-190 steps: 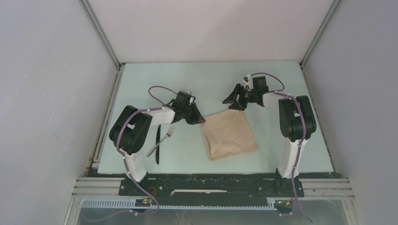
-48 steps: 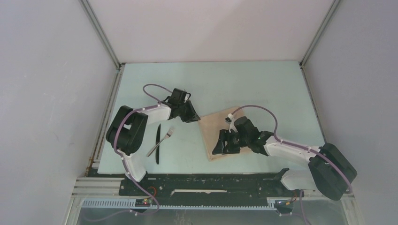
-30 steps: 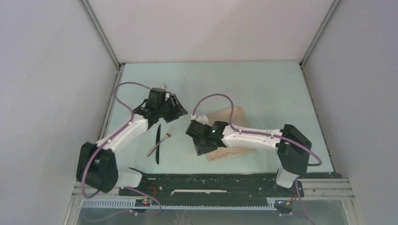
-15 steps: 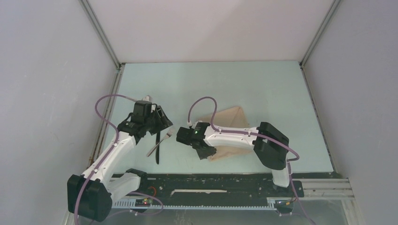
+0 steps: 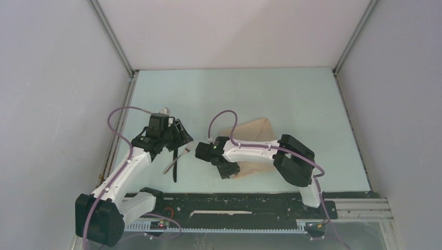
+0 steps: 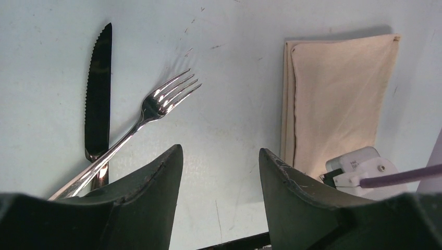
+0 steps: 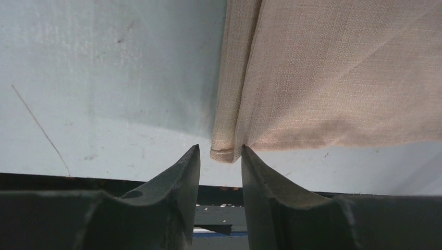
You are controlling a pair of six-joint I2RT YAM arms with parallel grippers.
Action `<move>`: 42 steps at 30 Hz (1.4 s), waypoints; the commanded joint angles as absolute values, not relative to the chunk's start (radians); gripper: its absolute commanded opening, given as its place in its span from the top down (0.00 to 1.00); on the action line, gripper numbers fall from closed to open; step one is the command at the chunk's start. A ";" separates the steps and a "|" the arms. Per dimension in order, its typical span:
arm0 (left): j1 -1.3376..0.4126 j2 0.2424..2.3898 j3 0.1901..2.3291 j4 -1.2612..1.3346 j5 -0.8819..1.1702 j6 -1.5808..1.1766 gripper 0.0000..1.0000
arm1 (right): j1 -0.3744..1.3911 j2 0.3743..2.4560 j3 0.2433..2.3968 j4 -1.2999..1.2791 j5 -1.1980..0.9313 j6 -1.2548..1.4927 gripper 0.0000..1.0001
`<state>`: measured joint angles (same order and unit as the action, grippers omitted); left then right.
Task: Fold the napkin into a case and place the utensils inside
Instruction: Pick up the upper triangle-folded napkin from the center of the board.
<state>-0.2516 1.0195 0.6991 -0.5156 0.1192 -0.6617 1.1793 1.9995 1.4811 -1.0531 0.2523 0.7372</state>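
Note:
The napkin point(image 5: 256, 130) lies folded on the table right of centre, a beige rectangle with a doubled left edge in the left wrist view point(image 6: 339, 99). My right gripper point(image 5: 230, 171) is at its near left corner. In the right wrist view the jaws point(image 7: 220, 148) stand narrowly apart, and the folded corner point(image 7: 227, 151) sits between the tips, touching the right one. The black knife point(image 6: 98, 94) and the silver fork point(image 6: 156, 104) lie crossed on the table to the left. My left gripper point(image 6: 219, 151) is open and empty, hovering between fork and napkin.
The table's dark near edge and metal rail point(image 5: 234, 203) run just on the near side of the right gripper. The right arm's white links point(image 5: 255, 151) lie across the napkin. Grey walls enclose the pale table point(image 5: 234, 94) on three sides.
My right arm swung from the napkin's far corner to its near left corner. My left arm drew back from the napkin to above the fork. Little has moved in the last half second.

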 commanded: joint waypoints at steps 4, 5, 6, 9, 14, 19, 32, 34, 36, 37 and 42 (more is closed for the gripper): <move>-0.242 1.008 0.700 -0.480 0.141 -0.644 0.38 | 1.157 2.020 1.508 -1.031 0.261 0.707 0.58; -0.243 1.009 0.701 -0.480 0.142 -0.644 0.38 | 1.154 2.022 1.504 -1.026 0.259 0.704 0.58; -0.242 1.010 0.701 -0.479 0.144 -0.644 0.38 | 1.151 2.024 1.500 -1.021 0.257 0.703 0.58; -0.242 1.012 0.703 -0.477 0.147 -0.646 0.38 | 1.145 2.033 1.489 -1.007 0.253 0.696 0.58; -0.242 1.017 0.707 -0.476 0.147 -0.646 0.38 | 1.137 2.051 1.468 -0.963 0.238 0.682 0.58; -0.243 1.029 0.705 -0.474 0.147 -0.641 0.38 | 1.123 2.056 1.410 -0.912 0.217 0.674 0.57; -0.242 1.053 0.703 -0.454 0.167 -0.653 0.38 | 1.061 2.005 1.254 -0.769 0.133 0.647 0.58; -0.242 1.055 0.702 -0.452 0.170 -0.654 0.38 | 1.054 2.001 1.251 -0.764 0.127 0.641 0.60; -0.242 1.053 0.699 -0.452 0.171 -0.658 0.38 | 1.045 2.000 1.243 -0.747 0.109 0.634 0.63; -0.242 1.054 0.698 -0.450 0.173 -0.659 0.38 | 1.040 2.001 1.238 -0.739 0.103 0.631 0.66; -0.242 1.058 0.687 -0.445 0.186 -0.660 0.38 | 1.048 2.007 1.232 -0.717 0.142 0.611 0.86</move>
<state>-0.2508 1.0557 0.6991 -0.4797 0.1635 -0.6628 1.0462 1.9289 1.2957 -0.8135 0.0849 0.6334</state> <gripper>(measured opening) 0.619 0.193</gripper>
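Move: The napkin's left edge, just beyond its near left corner, lies about 2 cm ahead of the right hand, 1 cm to its right and 2 cm below. The napkin's middle is some 10 cm ahead and 8 cm right of this hand; the fork's middle is roughly 6 cm ahead and 19 cm to its left, on the board. From the idle left hand, that edge lies about 11 cm back, 16 cm right and 11 cm down. The napkin's left edge, close to the near corner, is pinched by the right fingertips: half open, they sink about 2 cm while easing nearly 2 cm forward to straddle it. Once down, the wrist leans some 10 degrees, the hand's left side rising, and the fingers close late on the cloth. ##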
